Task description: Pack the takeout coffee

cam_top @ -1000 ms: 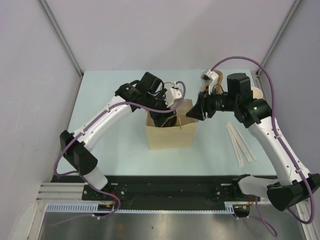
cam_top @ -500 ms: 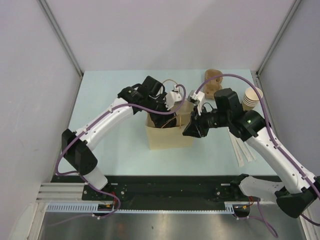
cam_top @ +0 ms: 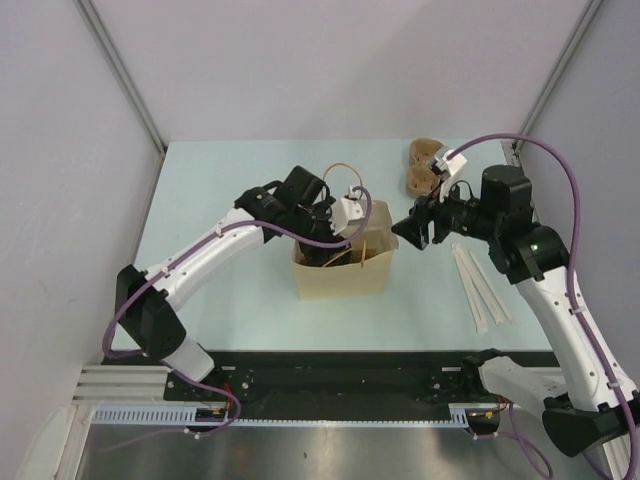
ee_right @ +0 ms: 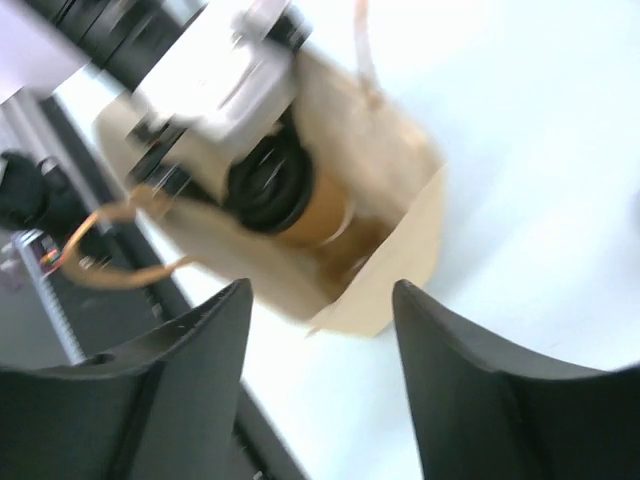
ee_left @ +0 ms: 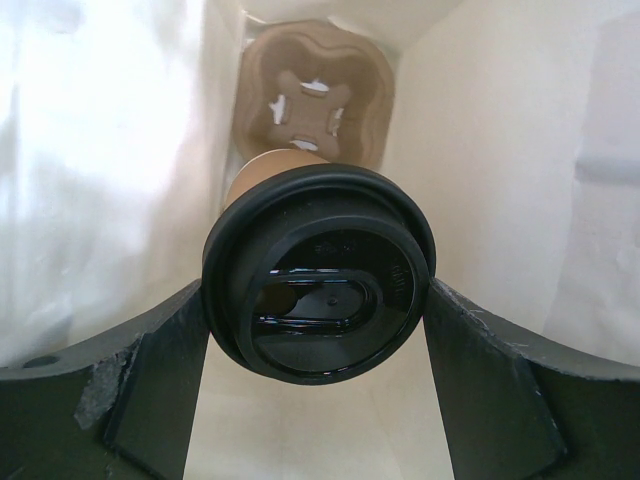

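The takeout coffee [ee_left: 318, 270], a brown paper cup with a black lid, hangs inside the tan paper bag [cam_top: 340, 278]. My left gripper [ee_left: 318, 296] reaches down into the bag and is shut on the cup's lid, one finger on each side. Below the cup, a brown cup carrier [ee_left: 312, 95] lies on the bag's floor. The right wrist view shows the cup [ee_right: 318, 212] in the bag's open mouth [ee_right: 400, 270]. My right gripper [cam_top: 413, 229] hovers just right of the bag, open and empty. In the top view the cup is hidden by my left gripper [cam_top: 333, 222].
Long white wrapped straws [cam_top: 480, 285] lie on the table to the right of the bag. Brown cup carriers [cam_top: 420, 170] sit at the back right, close behind my right wrist. The bag's twisted handle [cam_top: 340, 168] arches over the left wrist.
My right gripper has come off the bag's right rim, opened, and drawn back to the right. The left gripper stays in the bag with the cup.
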Motion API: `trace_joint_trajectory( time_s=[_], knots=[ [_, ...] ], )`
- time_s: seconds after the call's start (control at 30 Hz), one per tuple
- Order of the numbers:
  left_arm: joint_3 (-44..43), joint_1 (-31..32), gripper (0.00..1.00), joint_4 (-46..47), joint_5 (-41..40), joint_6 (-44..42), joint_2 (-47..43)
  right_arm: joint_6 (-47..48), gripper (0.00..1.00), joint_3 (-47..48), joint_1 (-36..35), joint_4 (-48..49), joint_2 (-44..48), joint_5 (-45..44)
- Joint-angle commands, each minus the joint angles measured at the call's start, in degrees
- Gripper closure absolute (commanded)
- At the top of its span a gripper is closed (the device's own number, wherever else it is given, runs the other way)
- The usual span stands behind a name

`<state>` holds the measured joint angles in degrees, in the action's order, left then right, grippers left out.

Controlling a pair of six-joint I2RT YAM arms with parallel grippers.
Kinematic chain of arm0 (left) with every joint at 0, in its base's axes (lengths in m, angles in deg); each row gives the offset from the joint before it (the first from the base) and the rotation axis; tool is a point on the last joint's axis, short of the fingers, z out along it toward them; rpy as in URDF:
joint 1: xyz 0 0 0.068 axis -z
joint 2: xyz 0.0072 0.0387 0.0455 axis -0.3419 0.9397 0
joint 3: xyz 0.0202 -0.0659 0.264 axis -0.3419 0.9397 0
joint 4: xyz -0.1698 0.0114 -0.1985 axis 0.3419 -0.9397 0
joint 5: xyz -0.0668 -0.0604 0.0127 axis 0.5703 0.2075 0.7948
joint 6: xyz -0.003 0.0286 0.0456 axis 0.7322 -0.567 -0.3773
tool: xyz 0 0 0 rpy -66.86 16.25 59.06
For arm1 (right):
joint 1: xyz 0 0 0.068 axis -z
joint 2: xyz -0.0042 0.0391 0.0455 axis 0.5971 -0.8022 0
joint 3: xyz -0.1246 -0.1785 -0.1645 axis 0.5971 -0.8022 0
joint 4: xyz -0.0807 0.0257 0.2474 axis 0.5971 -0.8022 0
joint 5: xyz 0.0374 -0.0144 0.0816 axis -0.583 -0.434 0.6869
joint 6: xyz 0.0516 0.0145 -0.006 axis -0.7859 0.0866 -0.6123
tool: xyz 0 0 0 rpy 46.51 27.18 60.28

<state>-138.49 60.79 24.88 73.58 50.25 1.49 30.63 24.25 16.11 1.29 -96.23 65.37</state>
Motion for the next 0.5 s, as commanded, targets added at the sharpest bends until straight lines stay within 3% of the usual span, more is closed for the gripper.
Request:
trace_joint_trajectory(
  time_s=[0.0, 0.2, 0.47],
  knots=[
    [1.9, 2.8, 0.77, 2.5, -1.4, -4.1, -3.8, 1.9, 0.30, 2.4, 1.7, 8.0, -3.7, -1.7],
    [4.0, 3.9, 0.76, 3.1, -2.5, -6.8, -4.9, 8.6, 0.16, 3.5, 1.0, 9.0, -9.0, 0.0],
    [7.6, 5.7, 0.77, 4.4, -4.4, -9.2, -6.8, 15.9, 0.13, 4.5, -3.6, 11.2, -12.5, -1.3]
  ],
)
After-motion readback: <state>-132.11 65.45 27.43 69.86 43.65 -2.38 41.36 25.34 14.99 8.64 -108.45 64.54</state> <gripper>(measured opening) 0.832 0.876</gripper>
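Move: The left hand holds the lidded cup inside the bag; the tray pocket for it lies about 8 cm right and 14 below, level fore and aft. From the right hand, the bag's far-right corner is some 6 cm ahead, 4 left and 9 below; the far handle stands about 8 ahead, 11 left and 6 lower, the cup roughly level ahead, 13 left and 16 below. Right opens wider, reaching 6 cm forward and down towards bag's far-right corner; left eases held cup back slightly. ##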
